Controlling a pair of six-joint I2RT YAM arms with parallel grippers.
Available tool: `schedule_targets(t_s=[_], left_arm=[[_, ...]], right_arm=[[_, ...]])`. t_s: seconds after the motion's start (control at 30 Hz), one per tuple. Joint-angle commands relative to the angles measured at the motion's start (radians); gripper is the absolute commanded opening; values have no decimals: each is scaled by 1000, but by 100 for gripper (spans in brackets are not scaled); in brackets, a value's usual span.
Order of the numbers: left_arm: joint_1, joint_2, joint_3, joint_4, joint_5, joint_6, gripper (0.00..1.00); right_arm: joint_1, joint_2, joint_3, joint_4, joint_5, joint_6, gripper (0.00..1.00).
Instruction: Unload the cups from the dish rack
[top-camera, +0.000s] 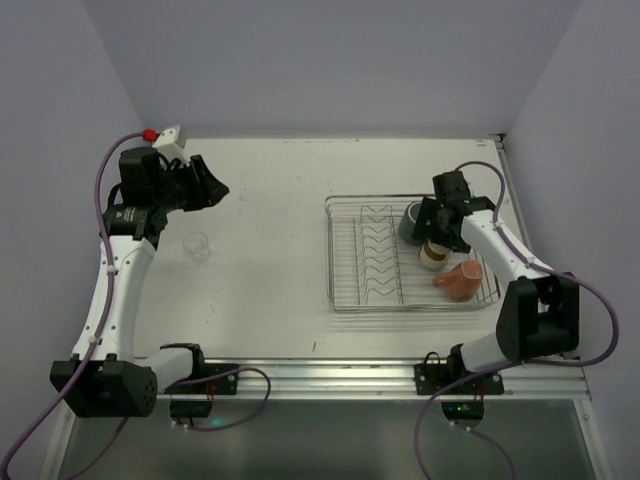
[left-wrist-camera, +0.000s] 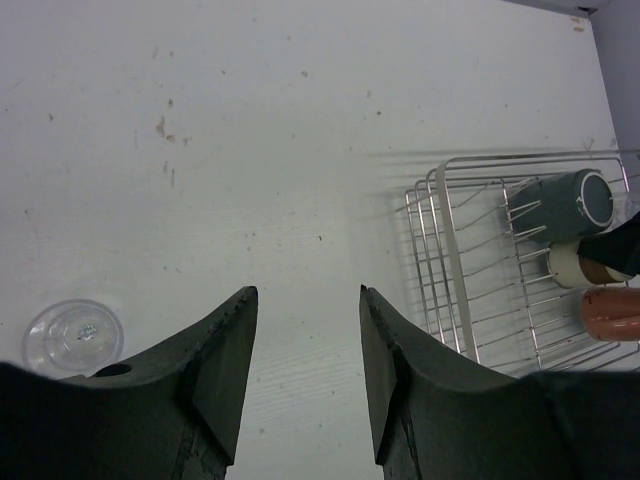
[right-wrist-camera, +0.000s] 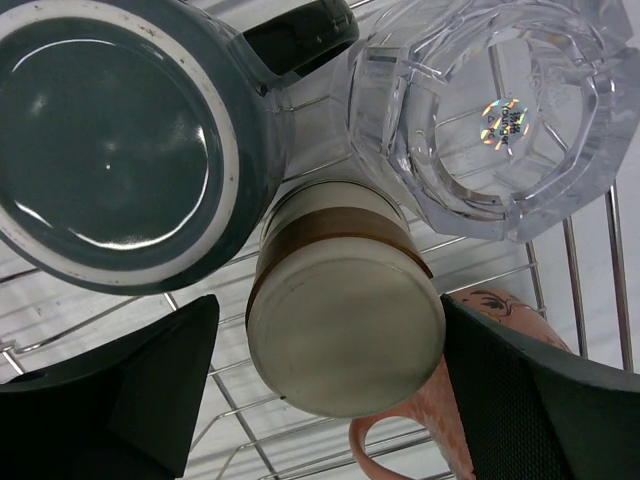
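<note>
The silver wire dish rack stands right of centre. At its right end lie a dark grey mug, a cream cup with a brown band and a salmon-pink cup. My right gripper is open and straddles the cream cup, with a small gap at the left finger. Beside it are the grey mug, a clear tumbler and the pink cup. My left gripper hangs open and empty over the table's far left. Another clear tumbler stands on the table near it.
The rack's zigzag dividers run down its left half. A white block with a red cap sits on my left wrist. Purple walls close in the table on three sides.
</note>
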Motion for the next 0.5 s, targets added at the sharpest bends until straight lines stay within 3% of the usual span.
schedule_targets(t_s=[0.0, 0.17, 0.27, 0.3, 0.33, 0.47], left_arm=[[8, -8, -2, 31, 51, -16, 49], [6, -8, -3, 31, 49, -8, 50], [8, -6, -9, 31, 51, -7, 50], [6, -6, -9, 31, 57, -8, 50], [6, -6, -11, 30, 61, -8, 50], [8, -11, -12, 31, 84, -11, 50]], right_arm=[[-6, 22, 0, 45, 3, -7, 90], [-7, 29, 0, 49, 4, -7, 78], [-7, 23, 0, 49, 4, -7, 61], [-7, 22, 1, 48, 4, -7, 54], [-7, 17, 7, 39, 4, -6, 39], [-7, -30, 27, -4, 27, 2, 9]])
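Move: The cream cup with the brown band sits right under the open right fingers, its middle about 1 cm ahead and 3 cm below. From that hand the grey mug is some 8 cm ahead and 6 cm left, the clear glass about 8 cm ahead and 7 cm right, and the pink mug 6 cm back and 6 cm right, all a few centimetres lower. From the left hand the cream cup lies roughly 57 cm right, level in reach, 21 cm lower. The cream cup gets pinched at its upturned end between the right hand's two finger pads: the hand eases down the last bit, barely 1 cm and slightly forward, then stays there without turning while the fingers close by roughly a quarter of their range and stop on the cup's sides, the grip firming. ##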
